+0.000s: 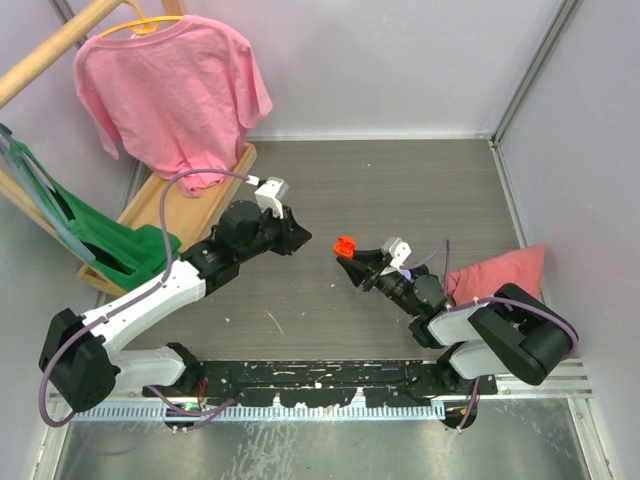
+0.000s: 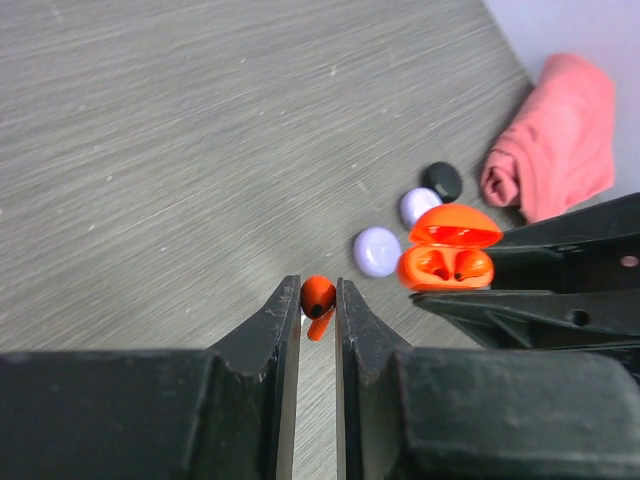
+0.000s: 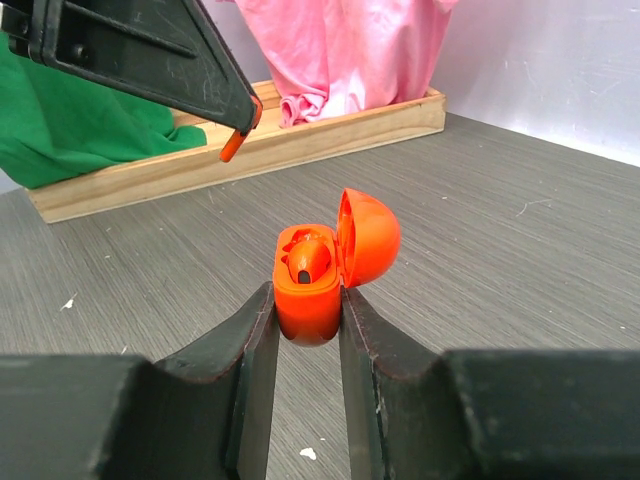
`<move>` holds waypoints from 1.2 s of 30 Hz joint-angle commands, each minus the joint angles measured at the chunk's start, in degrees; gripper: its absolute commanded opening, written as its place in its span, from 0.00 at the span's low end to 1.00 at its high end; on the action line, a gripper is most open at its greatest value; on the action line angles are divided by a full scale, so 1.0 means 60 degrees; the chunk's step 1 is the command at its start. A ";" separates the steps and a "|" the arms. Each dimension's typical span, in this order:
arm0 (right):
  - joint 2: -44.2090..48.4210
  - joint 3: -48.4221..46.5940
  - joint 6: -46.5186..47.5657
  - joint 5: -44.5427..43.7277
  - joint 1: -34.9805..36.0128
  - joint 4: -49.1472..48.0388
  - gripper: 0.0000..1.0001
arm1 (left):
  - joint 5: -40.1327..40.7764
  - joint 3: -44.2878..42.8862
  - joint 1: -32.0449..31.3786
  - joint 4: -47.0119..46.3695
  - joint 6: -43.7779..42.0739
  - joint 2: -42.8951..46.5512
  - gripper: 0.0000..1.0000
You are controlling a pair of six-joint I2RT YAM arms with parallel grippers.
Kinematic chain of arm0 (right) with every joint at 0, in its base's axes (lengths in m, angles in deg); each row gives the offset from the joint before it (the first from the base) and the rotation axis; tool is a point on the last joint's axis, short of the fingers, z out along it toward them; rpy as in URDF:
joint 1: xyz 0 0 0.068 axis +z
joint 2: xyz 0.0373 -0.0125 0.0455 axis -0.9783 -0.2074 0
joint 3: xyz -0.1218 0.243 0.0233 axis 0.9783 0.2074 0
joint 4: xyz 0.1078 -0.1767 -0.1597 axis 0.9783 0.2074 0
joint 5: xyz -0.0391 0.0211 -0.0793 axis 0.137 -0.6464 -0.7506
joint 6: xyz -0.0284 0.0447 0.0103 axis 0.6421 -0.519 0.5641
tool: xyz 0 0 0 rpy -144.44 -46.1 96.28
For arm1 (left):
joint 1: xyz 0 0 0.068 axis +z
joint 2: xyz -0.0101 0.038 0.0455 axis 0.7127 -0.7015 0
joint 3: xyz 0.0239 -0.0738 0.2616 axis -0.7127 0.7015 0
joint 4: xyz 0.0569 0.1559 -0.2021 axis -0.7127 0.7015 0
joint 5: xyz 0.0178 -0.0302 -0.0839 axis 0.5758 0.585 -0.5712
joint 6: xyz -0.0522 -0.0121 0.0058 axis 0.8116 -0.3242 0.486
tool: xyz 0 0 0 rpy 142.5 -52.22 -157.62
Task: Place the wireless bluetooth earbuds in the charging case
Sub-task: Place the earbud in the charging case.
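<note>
The charging case point(image 3: 310, 290) is orange here, its lid point(image 3: 368, 238) swung open; my right gripper point(image 3: 307, 300) is shut on its body and holds it above the table. An orange earbud point(image 3: 308, 258) sits inside it. My left gripper point(image 2: 318, 292) is shut on another orange earbud point(image 2: 318, 297), whose stem points downward. In the top view the left gripper point(image 1: 298, 240) hangs a short way left of the case point(image 1: 345, 245) and the right gripper point(image 1: 360, 262). The right wrist view shows the left fingers point(image 3: 150, 50) at upper left, apart from the case.
Two lilac discs point(image 2: 377, 250) point(image 2: 420, 205) and a black puck point(image 2: 442, 180) lie on the table beside the case. A folded pink cloth point(image 1: 500, 272) lies at the right. A wooden rack base point(image 1: 190, 200) with a pink shirt point(image 1: 170, 90) and green cloth point(image 1: 110, 240) stands at back left.
</note>
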 commanded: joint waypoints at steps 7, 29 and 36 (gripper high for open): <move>-0.0069 -0.0099 -0.0269 0.0233 -0.0022 -0.1507 0.03 | -0.0493 0.1107 -0.0544 -0.4112 0.0363 0.0735 0.08; -0.0017 0.0064 -0.0529 0.0172 -0.0015 -0.2014 0.03 | 0.0184 0.2051 -0.1710 -0.7455 0.0495 -0.0367 0.08; 0.0006 0.0070 -0.0573 0.0177 -0.0018 -0.2016 0.03 | 0.0208 0.2048 -0.1702 -0.7839 0.0671 -0.0930 0.08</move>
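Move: The open red charging case, already gripped in the right fingers, lies about 9 cm to the right of the left hand, which holds the earbud, some 2 cm back and 1 cm lower. On the table about 19 cm below the left hand, one lilac case lies some 16 cm right and 1 cm back, another 24 cm right and level with it. From the right hand the charging case sits right at the fingertips, 1 cm ahead, 1 cm left and 1 cm up. Left hand carries the earbud 7 cm right, rising, backing, fingers levelling some 25 degrees, towards the held case. ##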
